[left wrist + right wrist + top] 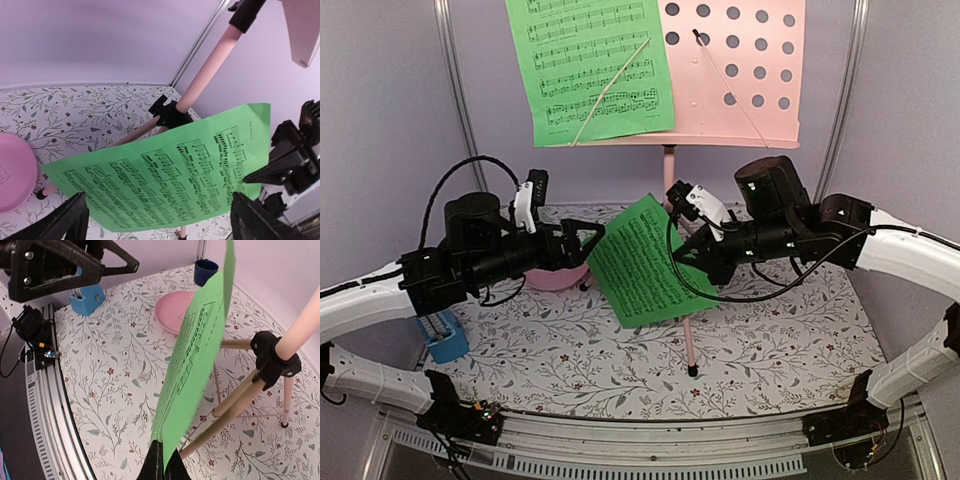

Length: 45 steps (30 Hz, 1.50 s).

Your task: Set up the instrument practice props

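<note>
The pink music stand (745, 105) rises at the back, with one green sheet-music page (592, 62) resting on the left of its perforated desk. A second green page (640, 262) hangs in the air in front of the stand's pole. My right gripper (677, 258) is shut on that page's right edge, and in the right wrist view the page (195, 355) runs edge-on out of the closed fingertips (159, 465). My left gripper (591, 240) stands open at the page's left edge, its fingers (70, 220) wide on either side of the page (165, 175). The open blue box (445, 336) sits at the near left.
A round pink disc (175, 310) lies on the floral mat behind my left arm, and a dark blue cup (206, 271) stands beyond it. The stand's tripod hub (272, 357) and legs (688, 340) spread across the middle. Purple walls close the back and sides.
</note>
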Each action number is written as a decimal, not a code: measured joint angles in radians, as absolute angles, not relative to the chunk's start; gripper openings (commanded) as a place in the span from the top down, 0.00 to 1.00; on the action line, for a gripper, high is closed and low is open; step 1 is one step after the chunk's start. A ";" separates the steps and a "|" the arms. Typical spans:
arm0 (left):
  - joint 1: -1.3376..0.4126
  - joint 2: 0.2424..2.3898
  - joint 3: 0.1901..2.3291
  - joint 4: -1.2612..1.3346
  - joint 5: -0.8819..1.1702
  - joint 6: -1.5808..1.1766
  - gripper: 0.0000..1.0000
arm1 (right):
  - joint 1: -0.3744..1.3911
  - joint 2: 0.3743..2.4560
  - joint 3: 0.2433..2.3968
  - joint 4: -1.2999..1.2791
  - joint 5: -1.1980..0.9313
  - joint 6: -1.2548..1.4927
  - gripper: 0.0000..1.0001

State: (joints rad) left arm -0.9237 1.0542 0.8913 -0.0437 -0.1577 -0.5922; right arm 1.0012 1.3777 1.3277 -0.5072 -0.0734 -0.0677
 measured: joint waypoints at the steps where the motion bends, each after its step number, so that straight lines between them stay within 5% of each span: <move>1: -0.913 1.045 0.878 -0.045 -0.143 -0.564 0.01 | 1.000 1.372 1.344 -0.554 -0.079 -0.084 1.00; 13: -0.886 1.081 0.818 -0.022 0.097 -0.315 0.01 | 0.969 1.372 1.402 -0.858 0.009 -0.246 1.00; 45: -0.883 1.238 0.812 0.030 0.224 -0.213 0.02 | 0.911 1.375 1.434 -0.826 0.163 -0.352 1.00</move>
State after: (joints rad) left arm -0.8825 1.2381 0.8120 0.0296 0.2245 -0.2134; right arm 0.9108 1.3754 1.4342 -0.8257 0.1631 -0.3523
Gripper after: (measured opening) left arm 0.979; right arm 0.006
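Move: The green sheet's middle lies about 14 cm to the right of the empty left hand, 6 cm ahead and 5 cm lower. From that hand, the stand's tripod hub is some 16 cm ahead, 19 cm right and 10 cm lower; the pink plate is about 20 cm ahead, 7 cm left, down on the table. The right hand already holds the sheet by its edge: its middle is some 8 cm left, 3 cm ahead and 3 cm below. Still pinching the sheet by its edge, the right hand swings it rightward about 8 cm, first dipping and drawing back slightly, then going forward, and rolls its left side down some 25 degrees. The wide-open left hand sinks about 9 cm and shifts 5 cm right beside the sheet's lower left part, turning clockwise; a touch there can't be seen. ##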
